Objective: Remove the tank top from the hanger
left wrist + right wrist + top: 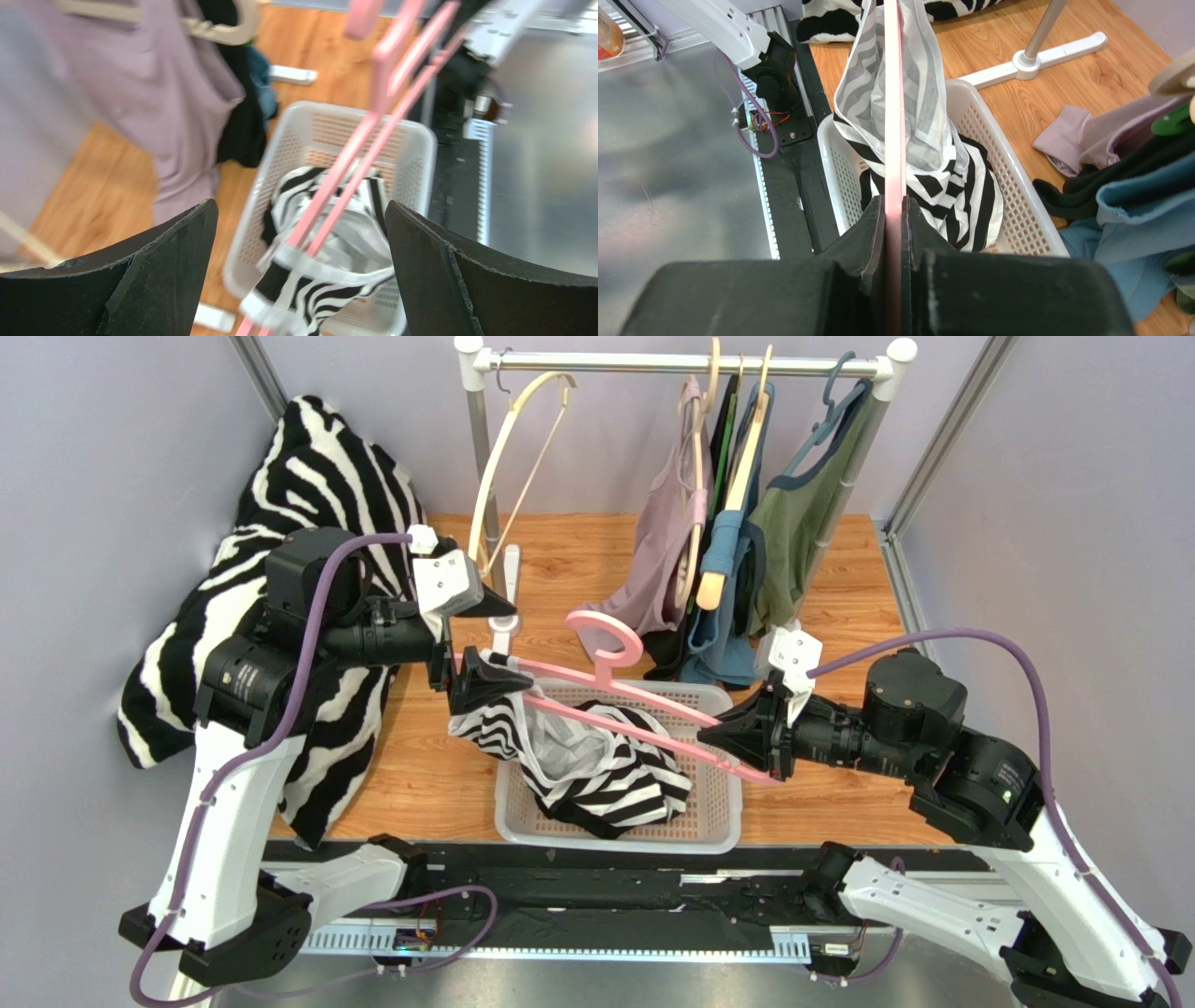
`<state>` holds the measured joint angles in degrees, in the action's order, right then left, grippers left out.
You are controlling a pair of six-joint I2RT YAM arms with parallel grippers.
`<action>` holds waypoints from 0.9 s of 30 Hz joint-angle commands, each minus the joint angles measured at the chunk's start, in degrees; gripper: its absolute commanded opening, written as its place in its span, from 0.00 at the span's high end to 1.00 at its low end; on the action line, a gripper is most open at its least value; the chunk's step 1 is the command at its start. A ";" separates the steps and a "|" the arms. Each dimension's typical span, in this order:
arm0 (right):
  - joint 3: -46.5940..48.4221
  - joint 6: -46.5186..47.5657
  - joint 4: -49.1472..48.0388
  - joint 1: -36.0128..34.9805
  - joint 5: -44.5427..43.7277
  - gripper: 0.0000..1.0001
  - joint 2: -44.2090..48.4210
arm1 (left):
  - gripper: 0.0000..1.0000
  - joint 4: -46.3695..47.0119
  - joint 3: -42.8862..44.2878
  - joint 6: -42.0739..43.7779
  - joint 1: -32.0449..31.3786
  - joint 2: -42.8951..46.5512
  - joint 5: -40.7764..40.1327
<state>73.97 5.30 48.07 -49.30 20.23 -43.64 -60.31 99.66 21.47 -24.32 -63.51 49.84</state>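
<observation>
A pink hanger (638, 692) is held level over the white basket (716, 826). My right gripper (751, 742) is shut on the hanger's right end, and its pads (875, 224) clamp the pink bar (894, 140). The zebra-striped tank top (603, 756) hangs off the hanger's left end and sags into the basket. One strap still crosses the pink bars (379, 133) in the left wrist view. My left gripper (491, 641) stands wide open at that left end, a finger (147, 280) on each side of the tank top (330, 280), gripping nothing.
A large zebra-print cloth (323, 504) lies heaped at the left wall. The clothes rack (687, 361) at the back carries several garments on hangers and one bare cream hanger (512, 462). Its white foot (1053, 52) stands beside the basket (1018, 210).
</observation>
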 commanded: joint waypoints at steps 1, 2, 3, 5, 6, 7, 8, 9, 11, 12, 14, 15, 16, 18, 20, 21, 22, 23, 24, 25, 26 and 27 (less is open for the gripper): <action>2.75 -1.17 1.76 0.26 -4.49 1.00 2.41 | 0.03 6.34 -2.09 -5.73 1.02 3.38 -16.34; 2.84 -1.17 2.02 0.17 -5.28 1.00 2.85 | 0.02 6.87 -3.06 -6.09 1.02 3.91 -17.92; 2.84 -1.17 2.55 0.25 -5.72 1.00 3.03 | 0.02 7.83 -5.33 -6.27 1.02 4.87 -19.51; 3.28 -1.34 3.16 0.26 -7.04 1.00 3.03 | 0.05 8.72 -9.02 -6.10 1.02 5.67 -23.29; 3.54 -1.43 4.04 0.17 -7.31 1.00 2.77 | 0.05 9.24 -10.35 -5.75 1.02 6.46 -24.26; 3.98 -1.43 4.65 0.25 -7.48 1.00 2.51 | 0.05 9.34 -11.66 -5.48 1.02 6.73 -24.27; 4.94 -1.78 5.18 0.26 -7.66 1.00 2.16 | 0.05 9.51 -13.94 -5.39 1.02 6.99 -24.09; 5.56 -1.87 6.32 0.26 -7.75 1.00 1.63 | 0.05 9.69 -15.01 -5.56 1.02 7.43 -22.87; 6.88 -2.05 7.90 0.26 -7.84 1.00 1.19 | 0.06 10.04 -17.73 -6.18 1.02 7.78 -21.38; 7.32 -2.05 8.26 0.26 -8.01 1.00 1.01 | 0.07 10.30 -18.35 -6.36 1.02 8.04 -19.89; 7.76 -2.14 8.96 0.26 -8.19 1.00 1.10 | 0.07 10.48 -19.49 -6.88 1.02 8.05 -18.30; 7.94 -2.14 8.97 0.26 -8.27 1.00 1.19 | 0.08 10.74 -19.59 -7.15 1.02 7.87 -16.46; 7.94 -2.14 8.97 0.26 -8.28 1.00 1.27 | 0.09 10.83 -19.59 -7.76 1.11 7.70 -15.14; 7.68 -2.40 8.35 0.26 -8.19 1.00 1.36 | 0.15 11.88 -19.32 -8.55 1.02 6.91 -10.85; 7.50 -2.49 8.09 0.17 -8.01 1.00 1.19 | 0.23 12.76 -18.89 -10.66 1.02 6.12 -8.55; 7.33 -2.66 8.00 0.17 -8.10 1.00 1.10 | 0.34 13.55 -18.89 -11.62 1.02 5.33 -6.80; 7.15 -2.58 7.91 0.25 -8.10 1.00 1.19 | 0.40 13.90 -18.71 -12.07 1.02 4.89 -6.00; 7.06 -2.58 7.65 0.26 -8.10 1.00 1.10 | 0.46 14.34 -18.36 -12.51 1.02 4.27 -5.20; 6.89 -2.49 7.56 0.26 -8.27 1.00 1.27 | 0.53 14.43 -18.27 -13.38 1.02 4.09 -3.37; 6.71 -2.40 7.39 0.26 -8.45 1.00 1.27 | 0.57 14.61 -18.10 -13.56 1.02 3.92 -2.74; 6.71 -2.31 7.12 0.26 -8.63 1.00 1.36 | 0.60 14.87 -18.27 -13.91 1.02 3.57 -2.39; 6.71 -2.31 7.12 0.26 -8.54 1.00 1.36 | 0.68 14.79 -18.27 -13.65 1.02 3.56 -2.21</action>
<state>79.57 3.64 59.79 -49.30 13.02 -42.63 -47.90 79.68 10.74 -23.24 -59.29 40.99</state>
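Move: The striped tank top's strap, looped on the left end of the pink hanger, lies about 3 cm ahead of my open left hand and about 8 cm below it. The middle of the hanger bar is some 9 cm to that hand's right, 1 cm ahead and 7 cm down; the basket lies about 13 cm right, 4 cm back and far below. From my right hand, which already holds the hanger, the strap is roughly 20 cm left, 6 cm ahead and slightly lower. With fingers wide open, I swing my left hand forward and outward to the left about 4 cm, turning some 20 degrees counter-clockwise, then sink about 9 cm to the strap and come back in to the right, fingers partly closing around it as they tip down. My right hand keeps its pinch on the hanger and draws it about 4 cm to the right. ##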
